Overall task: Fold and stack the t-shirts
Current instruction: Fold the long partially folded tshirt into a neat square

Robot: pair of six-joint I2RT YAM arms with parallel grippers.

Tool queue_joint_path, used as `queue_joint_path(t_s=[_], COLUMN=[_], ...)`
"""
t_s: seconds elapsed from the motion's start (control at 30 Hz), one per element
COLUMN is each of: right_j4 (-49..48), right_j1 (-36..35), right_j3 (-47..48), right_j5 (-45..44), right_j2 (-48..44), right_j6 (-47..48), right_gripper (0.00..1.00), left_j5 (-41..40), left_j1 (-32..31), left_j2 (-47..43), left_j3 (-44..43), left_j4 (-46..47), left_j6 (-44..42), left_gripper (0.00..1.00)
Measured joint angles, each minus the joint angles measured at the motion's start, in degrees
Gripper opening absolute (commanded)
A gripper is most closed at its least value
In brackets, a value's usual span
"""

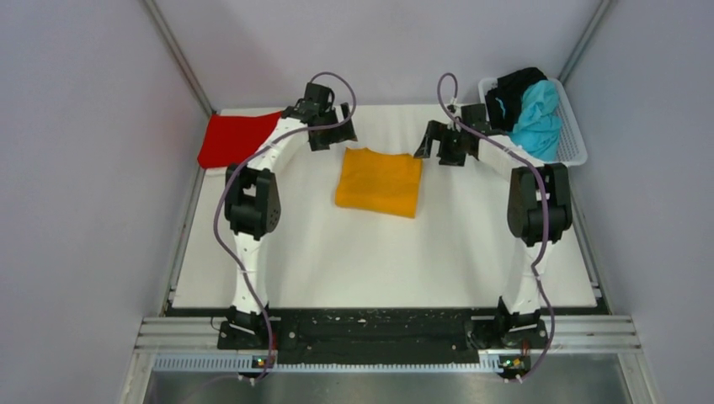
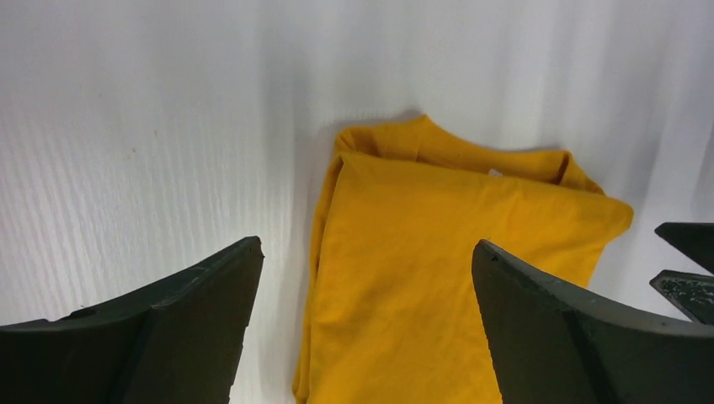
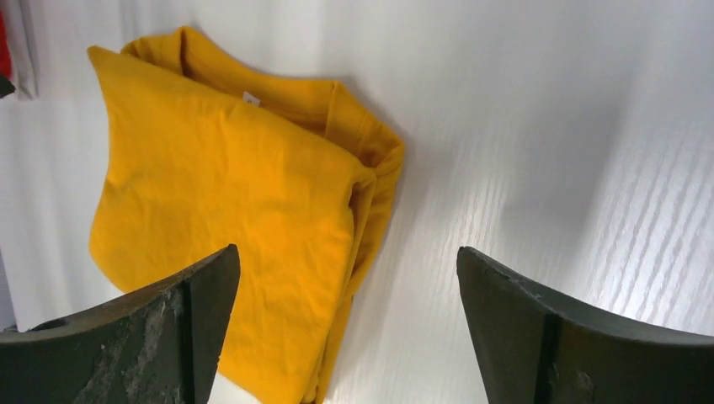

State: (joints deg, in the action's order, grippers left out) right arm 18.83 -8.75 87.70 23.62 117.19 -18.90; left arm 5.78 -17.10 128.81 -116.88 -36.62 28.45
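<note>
An orange-yellow t-shirt (image 1: 380, 182) lies folded into a rectangle on the white table, between the two arms. My left gripper (image 1: 333, 135) hangs open just beyond its far left corner, and in the left wrist view the shirt (image 2: 438, 252) lies below the spread jaws (image 2: 366, 246). My right gripper (image 1: 434, 143) is open by the far right corner; in its wrist view the jaws (image 3: 347, 251) straddle the shirt's (image 3: 219, 194) folded edge, holding nothing. A red t-shirt (image 1: 236, 139) lies folded at the far left. Turquoise (image 1: 536, 118) and black (image 1: 515, 88) t-shirts sit crumpled in a basket.
The white basket (image 1: 575, 143) stands at the far right corner against the wall. Grey walls close in the table on both sides and at the back. A black rail (image 1: 379, 324) with the arm bases runs along the near edge.
</note>
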Motion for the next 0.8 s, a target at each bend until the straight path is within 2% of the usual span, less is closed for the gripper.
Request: queue_joint_path(t_s=[0.13,0.23,0.33,0.53,0.7,0.8], right_j4=[-0.81,-5.81,-10.80,-22.80,-27.43,-31.52], right_j1=[0.00,-0.63,-3.50,-11.04,-11.08,-10.56], right_j3=[-6.16,-15.63,-21.94,-26.64,-31.06,-35.21], right_j5=[0.92,5.01,10.23,16.35,15.21,15.91], right_j2=[-7.28,-15.76,-20.35,-17.09,-11.21,-11.47], right_j6=[-1.57,-4.92,-8.79,-16.24,-19.34,-20.74], right_gripper=[0.99,0.99,0.99,0.99,0.99,0.99], left_j5=[3.87,9.22,14.19,20.17,21.33,22.62], left_j1=[0.15,-0.24,-1.62,-4.42,-4.48,-4.24], left_j2=[-7.13,-13.92,-16.79,-14.47,-12.76,-14.40], left_j3=[9.64,19.12,23.76,26.77,34.25,39.10], left_j4=[2.54,6.51,9.55,12.35,14.47,18.08], left_j6=[1.16,2.49,3.63,4.96,6.01,7.04], left_gripper=[0.99,0.99,0.99,0.99,0.99,0.99])
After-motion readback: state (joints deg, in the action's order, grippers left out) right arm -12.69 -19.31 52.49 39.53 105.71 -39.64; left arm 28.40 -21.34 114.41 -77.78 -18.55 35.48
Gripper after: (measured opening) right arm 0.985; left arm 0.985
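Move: Back over the shirt lies the near edge of the half-folded t-shirt. Its left part is about 17 cm back, 5 cm to the right and 7 cm below the left hand. Its right part is some 16 cm back, 9 cm to the left and 4 cm below the right hand. The collar is roughly 4 cm back and 11 cm right of the left hand; the red pile lies 28 cm to that hand's left, 1 cm farther out. Sweeping back over the shirt with fingers wide open, both hands draw about 15 cm towards the robot and inward, the right hand more so, some 10 cm. They arc up first, the right hand higher, then dip onto the near part. Rolling outer side down by about 20 degrees, each sets its outer fingertip on the cloth beside the near edge, the inner finger higher. ##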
